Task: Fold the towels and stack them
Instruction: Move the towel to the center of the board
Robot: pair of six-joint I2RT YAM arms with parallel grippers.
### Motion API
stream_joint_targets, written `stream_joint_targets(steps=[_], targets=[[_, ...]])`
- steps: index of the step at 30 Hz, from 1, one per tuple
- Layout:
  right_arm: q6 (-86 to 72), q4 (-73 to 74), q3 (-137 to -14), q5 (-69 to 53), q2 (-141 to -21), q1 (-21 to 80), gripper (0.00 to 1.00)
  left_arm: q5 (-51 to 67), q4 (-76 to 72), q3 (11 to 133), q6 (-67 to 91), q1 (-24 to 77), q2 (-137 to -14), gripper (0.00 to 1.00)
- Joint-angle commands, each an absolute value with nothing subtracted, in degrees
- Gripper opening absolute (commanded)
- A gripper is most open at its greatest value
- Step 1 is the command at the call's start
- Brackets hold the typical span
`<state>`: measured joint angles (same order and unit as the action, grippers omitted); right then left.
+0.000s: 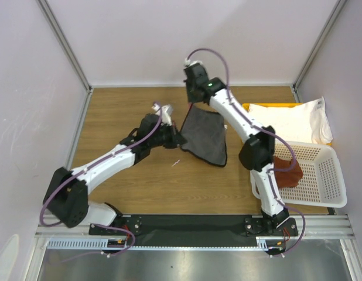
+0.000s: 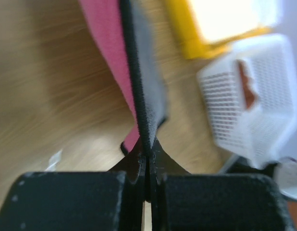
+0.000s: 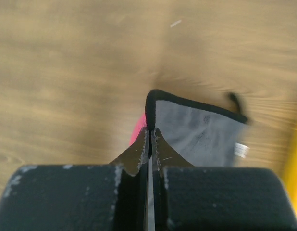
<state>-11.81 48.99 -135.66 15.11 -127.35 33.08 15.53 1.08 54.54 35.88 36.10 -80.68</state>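
A towel [image 1: 205, 138], dark grey on one face and magenta-pink on the other with a black hem, hangs spread between both grippers above the table's middle. My left gripper [image 1: 180, 141] is shut on its lower left corner; in the left wrist view the jaws [image 2: 146, 153] pinch the hem of the towel [image 2: 147, 77]. My right gripper [image 1: 192, 105] is shut on the upper corner, seen up close [image 3: 151, 131] with the towel [image 3: 196, 132] and its small tag. A white towel [image 1: 292, 120] lies on the yellow tray. A reddish-brown towel [image 1: 287, 171] sits in the basket.
The yellow tray [image 1: 249, 108] stands at the right rear, with the white perforated basket [image 1: 324, 170] in front of it, near the right arm's base. A small scrap [image 1: 176, 163] lies on the wooden table [image 1: 122, 117]. Walls close in the left, back and right.
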Motion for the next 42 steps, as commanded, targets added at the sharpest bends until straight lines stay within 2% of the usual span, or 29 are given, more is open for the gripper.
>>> stream_joint_targets(steps=[1,7,14,24,25,26,27,30,31,32,33,34,37,39,42], targets=[[-11.07,39.39,-137.64,16.71,-131.39,34.45,0.00,10.04,9.56,49.41,36.23,33.49,-71.22,0.00],[-15.98,33.59,-138.16,9.26,-138.24,37.26,0.00,2.29,18.36,41.94,31.73,26.99,-66.36,0.00],[-20.82,24.45,-139.57,0.53,-145.10,38.76,0.00,-6.23,28.99,43.24,36.38,23.39,-68.99,0.00],[-27.24,12.14,-139.31,-7.82,-150.46,40.08,0.00,-8.70,33.22,40.43,38.06,18.46,-72.33,0.00],[-28.46,10.65,-139.31,-8.69,-150.82,40.17,0.03,-8.70,33.48,40.43,38.14,18.20,-73.29,0.02],[-29.09,10.03,-139.48,-9.22,-151.17,40.17,0.10,-8.79,34.27,40.60,38.23,17.93,-73.91,0.06],[-29.79,9.67,-140.35,-10.27,-151.61,40.17,0.33,-9.57,35.76,41.30,38.67,17.76,-74.87,0.12],[-29.10,9.84,-141.76,-11.51,-151.00,40.17,0.56,-10.90,37.35,42.97,39.11,17.67,-75.67,0.25],[-28.57,10.71,-142.38,-11.77,-150.39,40.17,0.68,-11.68,37.79,43.50,39.02,17.67,-75.76,0.34],[-27.52,11.16,-142.38,-11.60,-149.68,39.99,0.73,-11.86,38.49,43.94,38.85,17.40,-75.85,0.37],[-27.34,11.86,-142.12,-11.51,-148.72,39.73,0.77,-12.13,38.93,45.69,38.50,17.14,-76.02,0.40],[-27.33,14.13,-141.95,-11.51,-146.80,39.38,0.78,-13.09,39.46,46.75,37.63,16.96,-76.37,0.54],[-29.35,18.89,-138.09,-13.79,-140.92,36.84,0.80,-17.72,43.05,52.72,35.69,16.26,-78.66,0.78],[-30.24,21.25,-132.03,-15.63,-137.48,34.73,0.82,-19.07,45.52,57.10,33.85,16.00,-80.06,0.88],[-28.75,25.21,-124.04,-14.68,-130.18,32.27,0.85,-18.64,44.39,61.85,29.73,15.82,-81.03,0.93]])
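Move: Both hands already hold adjacent corners of the towel, whose body trails off to their right. The bare middle of the board, where the towel is to lie, is about 5 cm ahead and 7 cm left of the left hand, some 17 cm below; from the right hand it is 15 cm back, 11 cm left and 21 cm down. From the left hand, the yellow tray is 17 cm ahead and 51 cm right, the white basket 5 cm back and 53 cm right. Keeping their pinch on the two corners, both hands sweep the towel left together by a little over 20 cm while sinking roughly 14 cm towards the board, the left fingers swinging round to point more steeply down and the right hand rolling its left side up some 30 degrees. Low over the board both grippers open wide and let go, then the left hand lifts about 5 cm and eases forward, while the right rises a little and draws back right about 7 cm, clear of the towel's far edge. ##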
